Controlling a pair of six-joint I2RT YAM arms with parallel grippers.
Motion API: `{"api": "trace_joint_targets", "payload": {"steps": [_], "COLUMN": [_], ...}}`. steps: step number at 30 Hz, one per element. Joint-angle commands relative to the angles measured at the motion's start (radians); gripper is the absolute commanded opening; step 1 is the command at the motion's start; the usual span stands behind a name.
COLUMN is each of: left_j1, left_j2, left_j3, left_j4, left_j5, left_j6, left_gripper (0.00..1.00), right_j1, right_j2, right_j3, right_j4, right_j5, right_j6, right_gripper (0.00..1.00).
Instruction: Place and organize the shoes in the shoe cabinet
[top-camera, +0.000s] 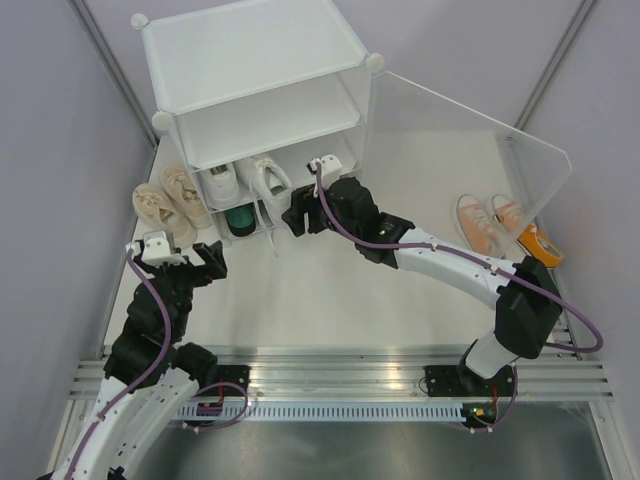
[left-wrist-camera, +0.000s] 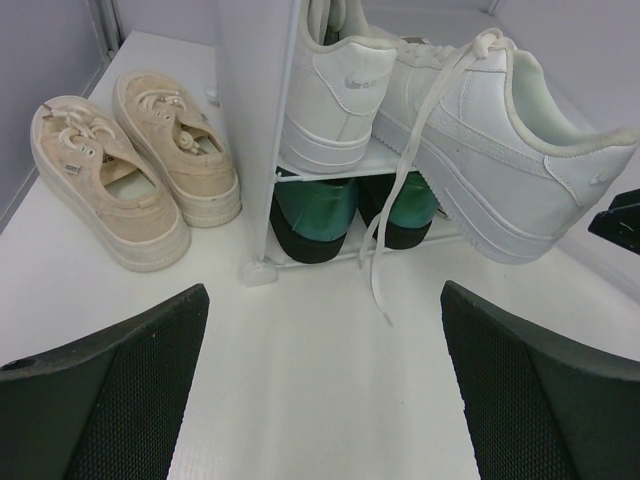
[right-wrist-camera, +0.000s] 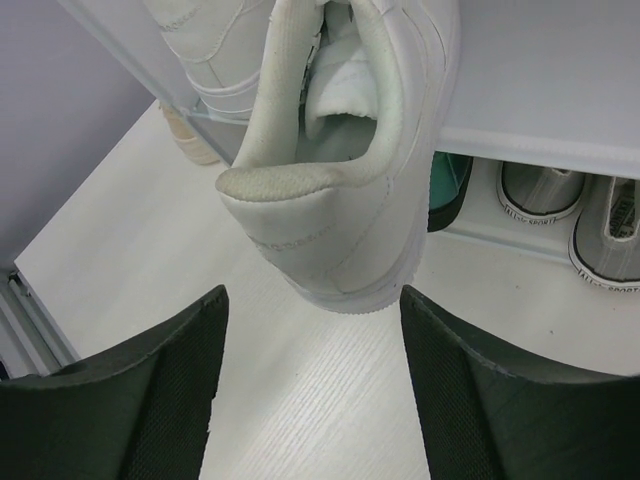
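The shoe cabinet (top-camera: 250, 60) stands at the back with its clear door (top-camera: 470, 130) swung open to the right. One white shoe (left-wrist-camera: 335, 90) sits on the middle shelf. The other white shoe (right-wrist-camera: 330, 230) hangs tilted off that shelf's front, its lace (left-wrist-camera: 385, 250) dangling to the table. My right gripper (right-wrist-camera: 310, 330) is open, and its fingertips are just short of that shoe's heel without gripping it. Dark green shoes (left-wrist-camera: 310, 215) and grey shoes (right-wrist-camera: 540, 190) fill the bottom tier. Beige shoes (left-wrist-camera: 100, 190) lie left of the cabinet. My left gripper (left-wrist-camera: 325, 390) is open over bare table in front of the cabinet.
A pair of orange shoes (top-camera: 490, 222) lies on the table at the right, behind the open door. Grey walls close in on both sides. A metal rail (top-camera: 340, 385) runs along the near edge at the arm bases.
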Motion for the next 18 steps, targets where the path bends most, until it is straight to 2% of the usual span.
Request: {"api": "trace_joint_targets", "payload": {"steps": [1,4,10,14,18], "left_j1": [-0.003,-0.003,-0.003,-0.003,-0.003], "left_j2": [0.011,0.012,0.014,0.017,0.015], "left_j3": [-0.004,-0.003,-0.004,-0.003,-0.004], "left_j4": [0.040,0.041,0.040,0.040,0.040], "left_j5": [-0.010,-0.008,-0.007,-0.004,-0.001], "left_j6": [0.032,0.032,0.032,0.032,0.032], "left_gripper": [1.00,1.00,1.00,1.00,1.00], "right_j1": [0.006,0.006,0.006,0.004,0.004], "right_j2": [0.021,0.047,0.148,0.204,0.257], "right_j3": [0.026,0.066,0.176,0.253,0.334], "right_j4": [0.085,0.081,0.064,0.059,0.052], "right_j5": [-0.020,0.003,0.051,0.040,0.032], "right_j6": [-0.019,-0.026,-0.051,-0.059,-0.069], "right_gripper": [0.71,0.67,0.45,0.39,0.39]}}
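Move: The heel-out white shoe, slanted over the middle shelf's edge, has its middle about 11 cm ahead of the right hand, 8 cm to its left and roughly level with it. The other white shoe stands some 9 cm further left of it, equally deep; on the bottom shelf, the nearer grey shoe lies about 10 cm ahead, 5 cm right and 14 cm below the hand. From the left hand the slanted shoe is roughly 16 cm ahead and 15 cm right, about level. Leftward and forward, the right hand travels about 5 cm in towards the overhanging heel of the slanted white shoe, staying nearly level and holding its wrist angle. Its fingers close from about three quarters to under half open on the way, and the narrowed fingertips come onto the back of the heel below the collar and push the shoe left and into the cabinet. ##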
